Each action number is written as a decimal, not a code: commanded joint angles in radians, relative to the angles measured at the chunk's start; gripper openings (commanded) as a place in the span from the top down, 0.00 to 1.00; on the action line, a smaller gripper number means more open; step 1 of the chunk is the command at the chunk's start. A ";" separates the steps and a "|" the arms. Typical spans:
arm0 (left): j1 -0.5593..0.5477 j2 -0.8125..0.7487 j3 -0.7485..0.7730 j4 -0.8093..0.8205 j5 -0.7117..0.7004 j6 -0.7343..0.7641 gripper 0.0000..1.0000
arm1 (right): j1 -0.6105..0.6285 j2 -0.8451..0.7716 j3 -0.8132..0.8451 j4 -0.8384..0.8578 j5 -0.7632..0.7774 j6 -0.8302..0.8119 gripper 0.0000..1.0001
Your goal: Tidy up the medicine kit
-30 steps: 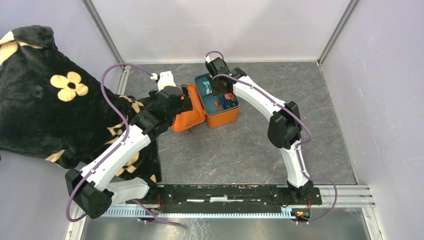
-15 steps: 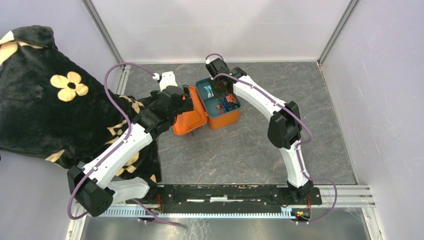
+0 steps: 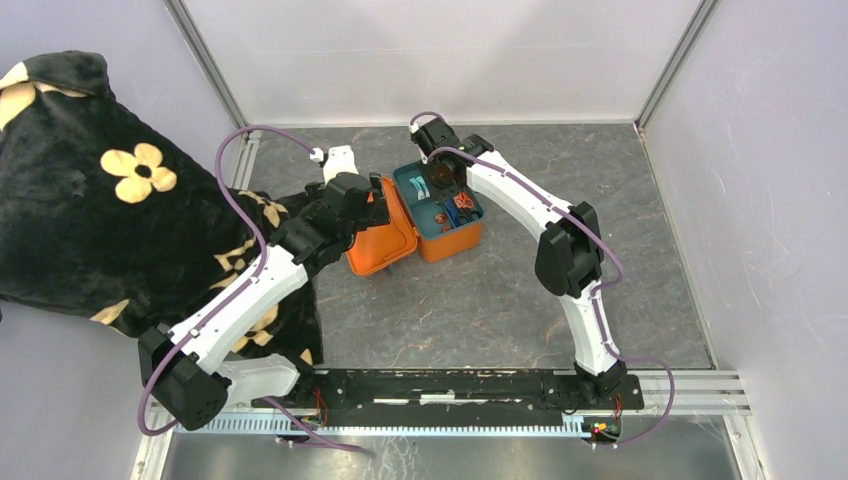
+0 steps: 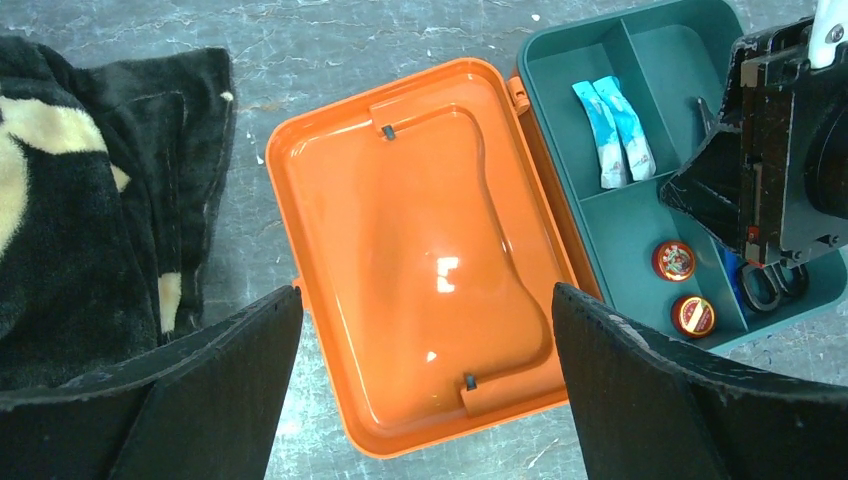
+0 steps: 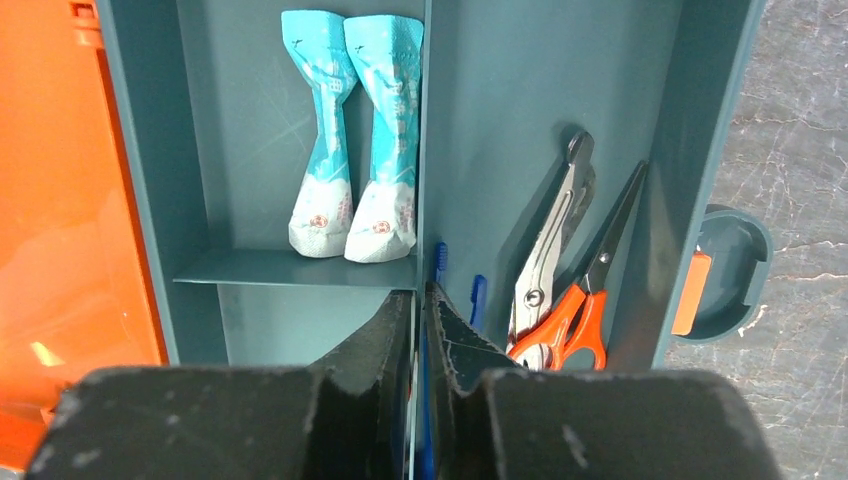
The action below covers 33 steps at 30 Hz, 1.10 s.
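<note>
The medicine kit [image 3: 447,242] lies open on the grey floor, its orange lid [image 4: 420,250] folded flat to the left. Its teal tray [image 5: 250,290] holds two teal sachets [image 5: 355,130], orange-handled scissors [image 5: 570,290] and two round red tins [image 4: 675,260]. My left gripper [image 4: 427,292] hangs open above the lid, a finger past each long side, touching nothing. My right gripper [image 5: 420,295] reaches down into the tray. Its jaws are pressed almost together on the thin divider wall [image 5: 423,150], with a blue item [image 5: 478,295] beside them.
A black plush cloth with yellow flowers [image 3: 90,200] covers the left side and reaches close to the lid [image 4: 110,200]. Pale enclosure walls ring the floor. The teal latch [image 5: 730,270] sticks out from the box's right side.
The kit has slid and turned a little to the right with my right gripper in the tray. My left arm followed slightly right, still open.
</note>
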 commanded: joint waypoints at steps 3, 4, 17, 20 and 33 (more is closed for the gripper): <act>0.028 -0.033 -0.037 -0.012 0.024 -0.074 0.00 | -0.010 -0.049 -0.015 0.029 -0.032 -0.031 0.75; 0.036 -0.049 -0.054 -0.014 0.032 -0.095 0.00 | -0.012 -0.069 -0.018 0.050 -0.037 -0.033 0.71; 0.231 -0.310 -0.397 0.171 0.355 -0.356 0.00 | -0.060 -0.356 -0.241 0.320 -0.135 -0.036 0.56; 0.281 -0.346 -0.456 0.218 0.411 -0.376 0.00 | -0.075 -0.436 -0.343 0.378 -0.133 -0.038 0.50; 0.329 -0.317 -0.753 0.668 0.561 -0.513 0.00 | -0.211 -0.608 -0.622 0.502 -0.205 0.006 0.36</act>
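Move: The open orange lid spreads below the left hand. The outer edge near its near corner, the likely goal, is about 4 cm back, 3 cm left and 13 cm down; the tray lies some 9 cm ahead, 14 cm right and 11 cm down. The right hand is at the tray's divider. The tray's right rim is about 6 cm right and 2 cm ahead, the orange scissors 4 cm right and level, and the blue-white packets 3 cm left and 4 cm ahead, both some 4 cm below. The right fingers, still around the tray's divider, open wide and come off it. The hand lifts about 12 cm, then swings some 8 cm right past the right rim, sinking again slightly. The left hand, open throughout, sinks 12 cm and draws back 4 cm, drifting left and then partly returning, towards the lid's outer edge, rolling about 35 degrees with its left side dropping. ##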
